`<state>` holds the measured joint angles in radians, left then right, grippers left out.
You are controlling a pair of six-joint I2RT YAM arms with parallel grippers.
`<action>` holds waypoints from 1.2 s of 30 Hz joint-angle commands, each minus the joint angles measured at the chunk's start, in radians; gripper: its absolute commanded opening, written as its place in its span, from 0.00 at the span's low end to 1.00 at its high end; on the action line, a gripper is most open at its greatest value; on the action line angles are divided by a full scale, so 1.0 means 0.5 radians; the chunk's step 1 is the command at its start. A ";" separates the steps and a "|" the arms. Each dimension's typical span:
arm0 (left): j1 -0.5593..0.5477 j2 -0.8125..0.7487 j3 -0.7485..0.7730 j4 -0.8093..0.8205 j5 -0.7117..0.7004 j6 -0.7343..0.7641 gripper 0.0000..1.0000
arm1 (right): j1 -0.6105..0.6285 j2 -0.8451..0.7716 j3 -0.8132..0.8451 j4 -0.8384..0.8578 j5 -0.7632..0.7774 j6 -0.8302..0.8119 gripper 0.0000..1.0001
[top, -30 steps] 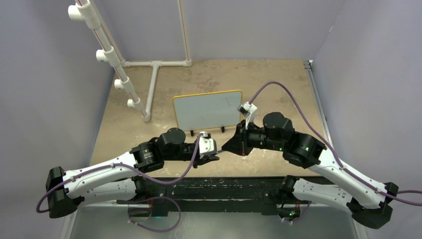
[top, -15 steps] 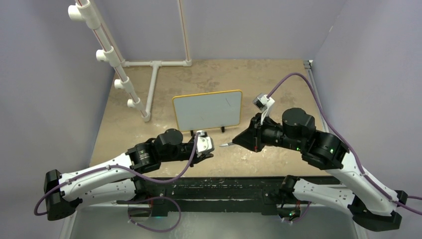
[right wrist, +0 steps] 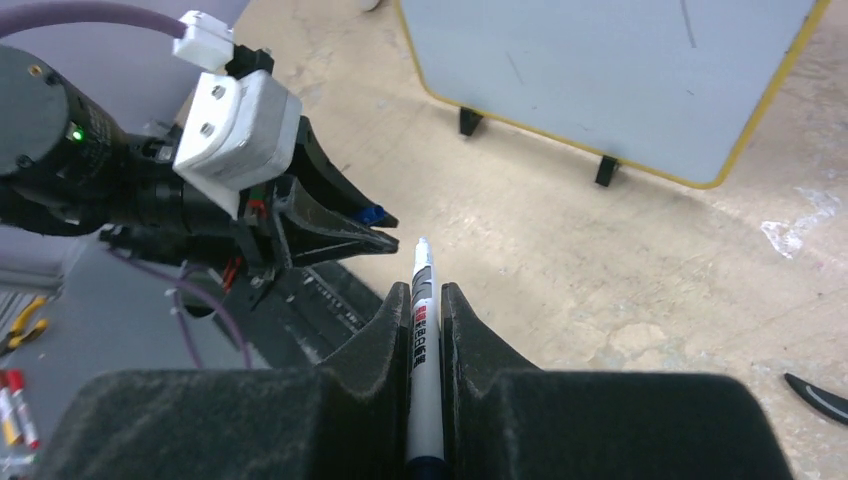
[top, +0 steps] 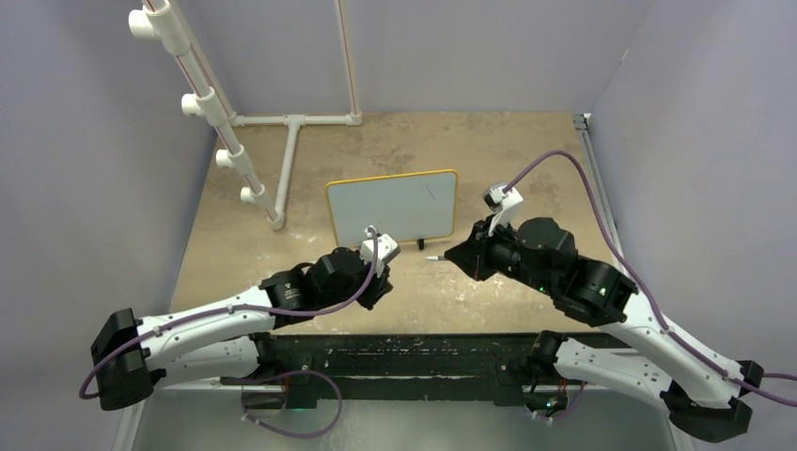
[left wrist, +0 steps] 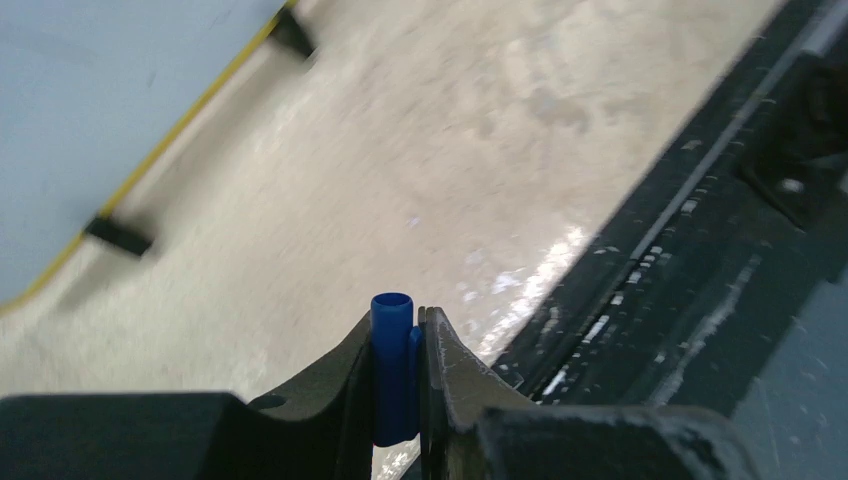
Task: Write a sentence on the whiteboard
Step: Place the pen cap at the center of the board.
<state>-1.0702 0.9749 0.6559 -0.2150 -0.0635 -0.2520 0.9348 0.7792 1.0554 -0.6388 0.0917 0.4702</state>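
The whiteboard (top: pixel 392 207) stands upright mid-table on two small black feet, with a yellow frame; it also shows in the left wrist view (left wrist: pixel 90 110) and the right wrist view (right wrist: pixel 600 70). No sentence shows on it, only a couple of faint thin strokes. My right gripper (top: pixel 453 256) (right wrist: pixel 427 295) is shut on a white marker (right wrist: pixel 421 265) whose uncapped tip (top: pixel 432 256) points left, just in front of the board's right foot. My left gripper (top: pixel 383 274) (left wrist: pixel 415 320) is shut on the marker's blue cap (left wrist: pixel 392 360) (right wrist: pixel 373 213), in front of the board's left foot.
A white PVC pipe frame (top: pixel 235 141) stands at the back left, its base running along the far wall. A black rail (top: pixel 404 352) edges the table's near side. Purple-grey walls close in both sides. A small black piece (right wrist: pixel 815 395) lies on the table at the right.
The two grippers, together a second ago, have pulled apart, the cap staying in the left and the marker in the right. Both then moved toward the board.
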 commanded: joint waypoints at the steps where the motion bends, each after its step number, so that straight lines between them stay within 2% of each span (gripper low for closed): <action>1: 0.118 0.007 -0.224 0.124 -0.361 -0.551 0.00 | -0.004 -0.078 -0.215 0.408 0.171 0.004 0.00; 7: 0.401 -0.081 -0.486 0.110 -0.551 -0.833 0.00 | -0.004 -0.067 -0.395 0.616 0.234 0.022 0.00; 12: 0.595 -0.095 -0.591 0.084 -0.626 -0.920 0.00 | -0.004 -0.121 -0.533 0.782 0.251 0.037 0.00; 22: 0.715 0.170 -0.613 0.166 -0.680 -0.912 0.01 | -0.004 -0.153 -0.676 0.901 0.248 0.078 0.00; 30: 0.717 0.200 -0.572 0.108 -0.724 -0.877 0.36 | -0.004 -0.145 -0.704 0.918 0.251 0.081 0.00; 36: 0.717 0.122 -0.467 0.028 -0.704 -0.774 0.53 | -0.004 -0.167 -0.703 0.922 0.270 0.082 0.00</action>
<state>-0.7189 1.0683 0.3611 -0.1749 -0.4084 -0.6857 0.9348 0.7170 0.7109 -0.2180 0.1951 0.5049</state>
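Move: The left hand, pinching the pen cap, is bound for a bare table spot about 6 cm ahead, 15 cm to its left and 14 cm below. The whiteboard's left foot stands some 17 cm ahead, 5 cm left; the whiteboard's middle some 26 cm ahead, 3 cm right, 8 cm below. From the right hand, holding the pen, that spot is about 6 cm ahead, 35 cm left and 28 cm below. Left hand carries the cap 15 cm left, 13 down, and lets go; right lowers the pen 5 cm. ##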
